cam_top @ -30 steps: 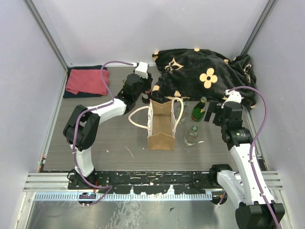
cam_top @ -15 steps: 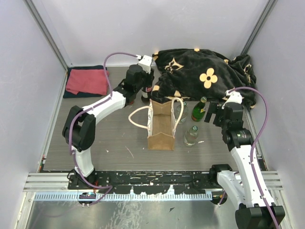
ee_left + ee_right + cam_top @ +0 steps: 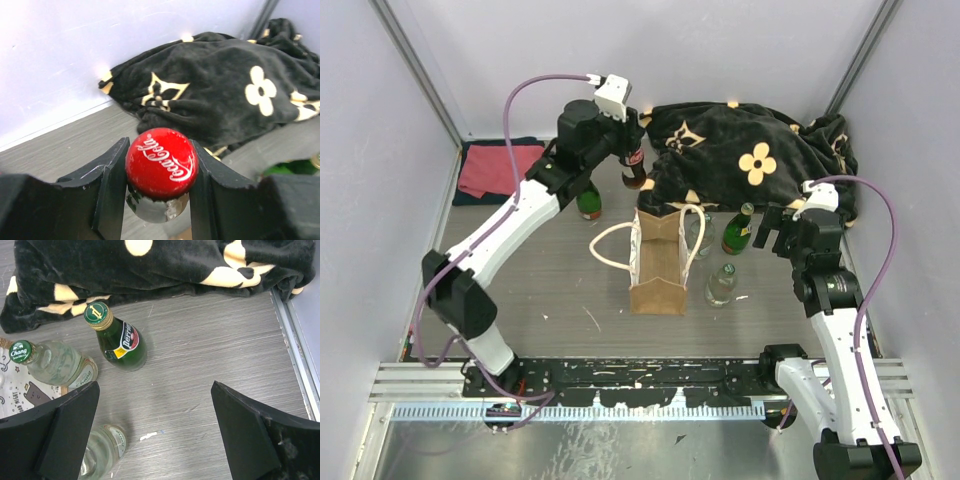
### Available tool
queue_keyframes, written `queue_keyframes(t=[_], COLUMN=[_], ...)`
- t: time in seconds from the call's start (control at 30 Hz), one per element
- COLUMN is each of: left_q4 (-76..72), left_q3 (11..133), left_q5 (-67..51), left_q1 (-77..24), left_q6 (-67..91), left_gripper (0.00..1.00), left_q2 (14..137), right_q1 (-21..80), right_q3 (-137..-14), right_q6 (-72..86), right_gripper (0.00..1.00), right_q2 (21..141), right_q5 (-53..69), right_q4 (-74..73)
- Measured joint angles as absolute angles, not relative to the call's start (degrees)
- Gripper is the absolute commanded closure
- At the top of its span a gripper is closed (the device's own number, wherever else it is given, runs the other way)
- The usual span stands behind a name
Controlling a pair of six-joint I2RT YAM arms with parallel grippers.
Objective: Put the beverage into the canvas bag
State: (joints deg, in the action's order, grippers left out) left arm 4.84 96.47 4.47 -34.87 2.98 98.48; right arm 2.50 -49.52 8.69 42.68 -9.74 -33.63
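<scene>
The beverage is a dark cola bottle with a red label, hanging in the air behind the canvas bag. My left gripper is shut on its neck. In the left wrist view the red cap sits squeezed between my two black fingers, with the table far below. The canvas bag stands upright and open at the table's middle, one cream handle flopped to its left. My right gripper hovers open by the bottles to the right of the bag, nothing between its fingers.
A green bottle stands left of the bag's back. A green Perrier bottle and two clear bottles stand right of the bag. A black flowered blanket fills the back right. A red towel lies back left.
My left arm has risen and swung up and back, lifting the cola bottle off the table. The green bottle beside it now shows. The right arm has barely shifted.
</scene>
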Motion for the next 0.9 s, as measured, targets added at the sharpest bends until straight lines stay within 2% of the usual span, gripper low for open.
queue_keyframes(t=[0.33,0.57,0.9], left_q4=[16.0,18.5,15.2], left_q3=[96.6,95.6,82.4], left_q5=[-2.1,-5.2,-6.9], left_q1=[-38.7,-41.5,-45.0], left_q6=[5.0,7.2,10.1], left_gripper=[1.00,1.00,1.00], left_q2=[87.5,84.6,84.3], right_q1=[2.5,2.5,2.5], right_q3=[-49.5,-48.5,-47.1], right_q6=[8.7,8.8,8.8], right_gripper=[0.00,0.00,0.00], right_q2=[41.0,40.1,39.5], right_q5=[-9.0,-8.9,-8.9], right_q4=[-35.2,-35.2,-35.2])
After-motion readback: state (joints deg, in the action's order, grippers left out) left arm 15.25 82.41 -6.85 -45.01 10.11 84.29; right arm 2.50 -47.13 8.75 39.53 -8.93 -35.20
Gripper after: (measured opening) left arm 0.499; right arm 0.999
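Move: The Coca-Cola bottle already hangs by its neck in the left hand. The canvas bag it is bound for stands about 15 cm back, 7 cm to the right and 27 cm below that hand. At a like depth are a green bottle 3 cm ahead and 10 cm left, and a clear bottle about 8 cm back and 19 cm right. From the right hand the bag lies some 25 cm left, 4 cm ahead and 15 cm lower. The Coca-Cola bottle, kept pinched by the neck, is swung back some 15 cm towards the bag by the left arm, climbing about 5 cm on the way. In the later part it also edges right and sinks roughly 9 cm towards the open mouth, while the wrist turns about 20 degrees clockwise and tips its fingers down. ##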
